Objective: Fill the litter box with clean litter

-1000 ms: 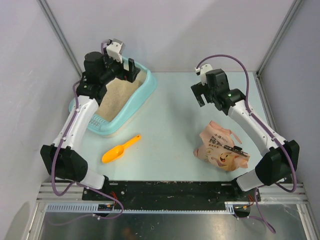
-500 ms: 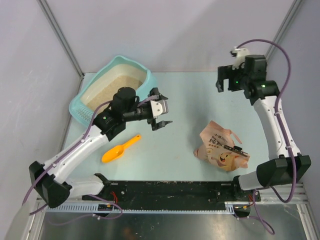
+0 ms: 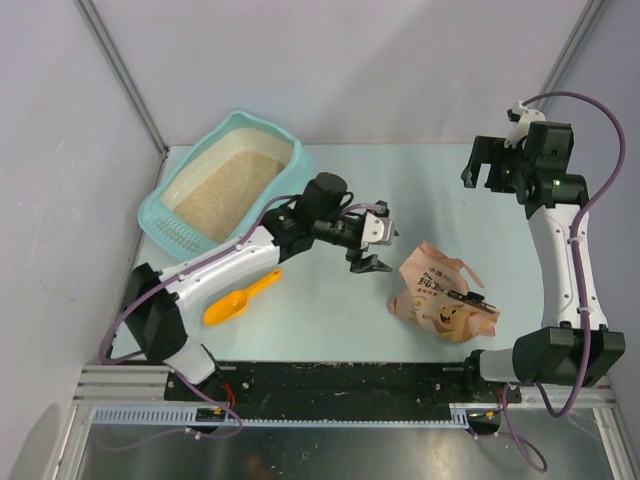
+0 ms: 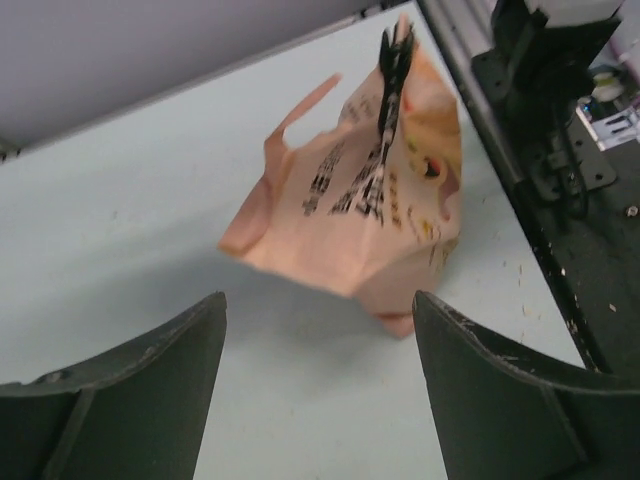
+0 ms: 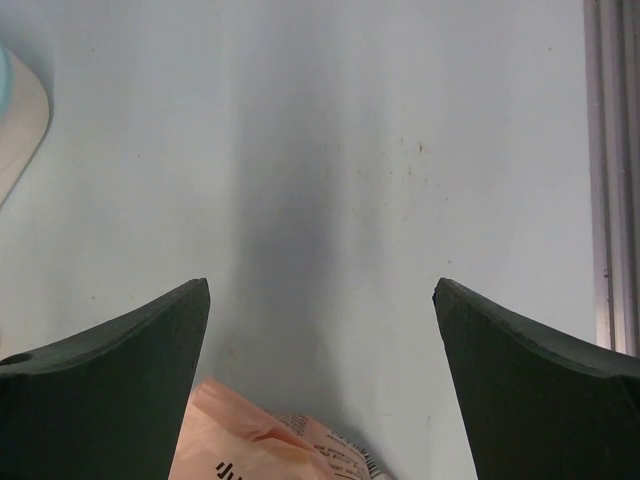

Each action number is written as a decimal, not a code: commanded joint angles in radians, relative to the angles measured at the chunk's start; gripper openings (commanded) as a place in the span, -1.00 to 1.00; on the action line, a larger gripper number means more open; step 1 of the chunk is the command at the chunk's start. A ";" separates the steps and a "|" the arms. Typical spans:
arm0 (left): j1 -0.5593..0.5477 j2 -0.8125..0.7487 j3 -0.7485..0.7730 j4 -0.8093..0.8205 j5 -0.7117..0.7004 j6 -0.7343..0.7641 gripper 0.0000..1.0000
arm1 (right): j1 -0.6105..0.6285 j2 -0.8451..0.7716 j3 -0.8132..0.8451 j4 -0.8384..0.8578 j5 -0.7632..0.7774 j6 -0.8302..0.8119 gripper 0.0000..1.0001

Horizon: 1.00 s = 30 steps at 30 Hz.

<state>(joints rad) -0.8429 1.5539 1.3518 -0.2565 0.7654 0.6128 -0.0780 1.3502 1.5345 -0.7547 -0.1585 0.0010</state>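
Observation:
The light teal litter box [image 3: 291, 182] stands at the far left, with beige clean litter [image 3: 225, 190] spread over its floor. My left gripper [image 3: 372, 245] reaches across the middle of the table. It is open and holds nothing, and its tips stop just short of the pink bag [image 3: 440, 295]. In the left wrist view the bag [image 4: 350, 215] lies beyond the open left gripper [image 4: 320, 300], not between the fingers. My right gripper [image 3: 490, 170] hangs raised at the far right, open and empty. The right wrist view looks past the right gripper [image 5: 320, 285] down at bare table and the bag's top [image 5: 260, 445].
An orange scoop [image 3: 240, 297] lies on the table near the front left, below the left arm. The right arm's base [image 4: 550, 90] stands close to the front right of the bag. A corner of the litter box [image 5: 15, 120] shows at the left edge of the right wrist view.
My left arm swung away from the litter box, across the table to the right, up to the pink bag. My right arm rose and drew back toward the far right.

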 commanded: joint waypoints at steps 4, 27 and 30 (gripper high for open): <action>-0.085 0.153 0.135 0.011 0.120 0.044 0.49 | -0.029 -0.040 -0.005 -0.008 -0.053 0.025 0.99; -0.121 0.380 0.214 0.036 -0.081 -0.013 -0.87 | -0.072 -0.023 -0.085 0.029 -0.118 0.080 0.99; -0.087 0.364 0.210 0.036 -0.101 -0.044 -1.00 | -0.072 0.009 -0.080 0.060 -0.144 0.096 0.99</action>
<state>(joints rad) -0.9817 1.9484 1.5467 -0.2253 0.7288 0.6266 -0.1463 1.3331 1.4490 -0.7586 -0.2581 0.0639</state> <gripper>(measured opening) 0.018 0.995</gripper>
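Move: The litter bag's middle is about 13 cm to the left hand's right, 7 cm back and 15 cm below. The black strip across its top is centred some 17 cm right, 8 cm back and 12 cm below; the loose strap is about 17 cm right, 1 cm back and also 12 cm below. From the right hand, the bag lies roughly 27 cm back, 6 cm left and 20 cm below. Left hand sinks 10 cm, going 9 cm right, first back then forward, and shuts on the black strip's end. ##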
